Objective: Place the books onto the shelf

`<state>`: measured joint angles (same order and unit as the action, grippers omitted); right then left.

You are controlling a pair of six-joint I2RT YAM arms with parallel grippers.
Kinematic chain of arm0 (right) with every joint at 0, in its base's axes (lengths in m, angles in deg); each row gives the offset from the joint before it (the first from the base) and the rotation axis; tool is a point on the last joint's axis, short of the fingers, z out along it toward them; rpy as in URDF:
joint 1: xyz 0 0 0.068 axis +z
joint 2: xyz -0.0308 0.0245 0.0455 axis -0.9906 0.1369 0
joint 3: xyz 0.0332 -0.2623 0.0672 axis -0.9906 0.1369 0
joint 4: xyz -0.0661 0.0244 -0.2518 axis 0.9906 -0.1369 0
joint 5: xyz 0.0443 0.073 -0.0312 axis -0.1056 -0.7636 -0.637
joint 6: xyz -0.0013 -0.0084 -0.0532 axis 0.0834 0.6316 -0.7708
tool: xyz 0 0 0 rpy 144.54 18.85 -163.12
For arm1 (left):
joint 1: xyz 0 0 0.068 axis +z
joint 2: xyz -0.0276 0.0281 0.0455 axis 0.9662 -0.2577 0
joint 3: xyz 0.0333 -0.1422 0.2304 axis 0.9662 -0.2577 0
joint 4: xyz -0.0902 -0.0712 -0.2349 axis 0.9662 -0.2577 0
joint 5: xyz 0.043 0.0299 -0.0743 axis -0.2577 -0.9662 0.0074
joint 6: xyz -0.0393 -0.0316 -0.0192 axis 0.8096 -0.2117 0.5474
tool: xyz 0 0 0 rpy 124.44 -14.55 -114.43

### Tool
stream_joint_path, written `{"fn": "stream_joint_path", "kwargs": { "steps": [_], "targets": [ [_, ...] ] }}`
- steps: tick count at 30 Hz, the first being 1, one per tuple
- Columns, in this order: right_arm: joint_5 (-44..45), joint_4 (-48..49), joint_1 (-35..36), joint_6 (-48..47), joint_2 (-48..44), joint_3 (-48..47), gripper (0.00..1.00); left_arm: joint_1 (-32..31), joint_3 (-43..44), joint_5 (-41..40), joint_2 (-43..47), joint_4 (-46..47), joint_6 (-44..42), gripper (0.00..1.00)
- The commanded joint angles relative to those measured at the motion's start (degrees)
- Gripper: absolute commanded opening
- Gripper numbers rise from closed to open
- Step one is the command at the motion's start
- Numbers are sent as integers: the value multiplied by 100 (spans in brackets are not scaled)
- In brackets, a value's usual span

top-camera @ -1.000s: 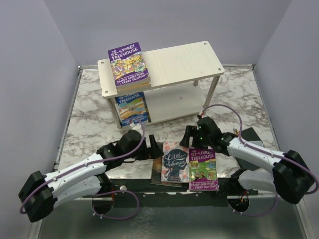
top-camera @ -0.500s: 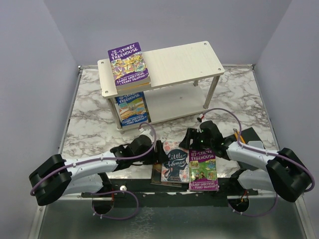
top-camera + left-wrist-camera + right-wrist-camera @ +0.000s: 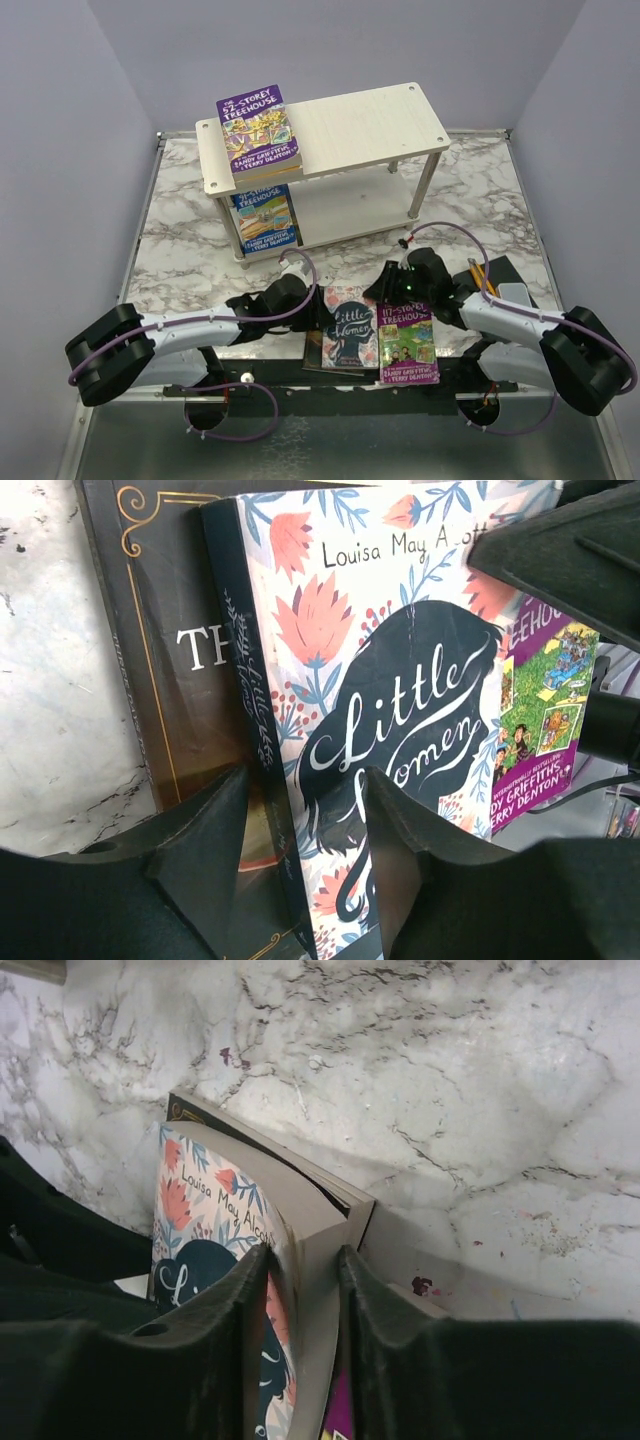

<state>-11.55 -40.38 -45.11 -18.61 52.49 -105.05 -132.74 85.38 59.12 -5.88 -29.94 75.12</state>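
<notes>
Little Women [image 3: 350, 325], a floral paperback, lies on a dark brown book [image 3: 313, 348] at the table's near edge, with a purple Treehouse book [image 3: 407, 342] beside its right side. My left gripper [image 3: 318, 303] straddles its spine [image 3: 262, 730], jaws still a little apart from it, one finger [image 3: 205, 830] over the brown book [image 3: 190, 680]. My right gripper [image 3: 386, 290] is closing on its page edge [image 3: 320, 1260], one finger [image 3: 235, 1300] on the cover. The shelf [image 3: 370, 125] holds a purple Treehouse book [image 3: 258, 130] on top and a blue one [image 3: 265, 215] on the lower tier.
The marble table [image 3: 480, 190] lies between the arms and the shelf. A black strip [image 3: 500, 270] borders its near edge by the right arm. Grey walls close in on three sides.
The left arm has moved inward onto the Little Women book; the right has barely shifted. Both sets of jaws have narrowed, the right pair closing onto the page edge.
</notes>
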Motion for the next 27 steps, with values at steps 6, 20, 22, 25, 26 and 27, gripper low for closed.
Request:
{"fn": "stream_joint_path", "kwargs": {
  "steps": [6, 20, 22, 25, 26, 27],
  "targets": [
    [-137, -113, -2, -45, -493, 25, 8, -43, -140, -191, -169, 145, -6, 49],
    [-30, -927, -1, -32, -1681, -147, 1, -34, 28, -309, 220, 105, -144, 75],
    [-2, -1226, -1, -13, -1892, -235, 1, -35, 62, -257, 288, 94, -153, 78],
    [33, -1575, -1, 48, -2289, -381, 1, -25, 99, -237, 428, 99, -187, 81],
    [30, -1677, -1, 87, -2414, -431, 0, -25, 104, -124, 491, 100, -204, 81],
    [15, -1760, -7, 123, -2539, -482, 0, -18, 104, -63, 564, 112, -206, 82]
  ]
}}
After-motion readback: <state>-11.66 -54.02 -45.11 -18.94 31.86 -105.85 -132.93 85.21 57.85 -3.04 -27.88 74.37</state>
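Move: Little Women lies flat between the hands. Its middle is about 6 cm right of the left hand, 3 cm back and 1 cm lower. From the right hand, whose fingers straddle its far right edge, it is some 5 cm left, 8 cm back and 2 cm lower. The dark Three Days to See lies under it, its middle 4 cm farther left than Little Women's. The 117-Storey Treehouse is about 9 cm right of the right hand, 12 cm back. Right fingers close on Little Women's right edge and lift it about 6 cm, left fingers open wider. ##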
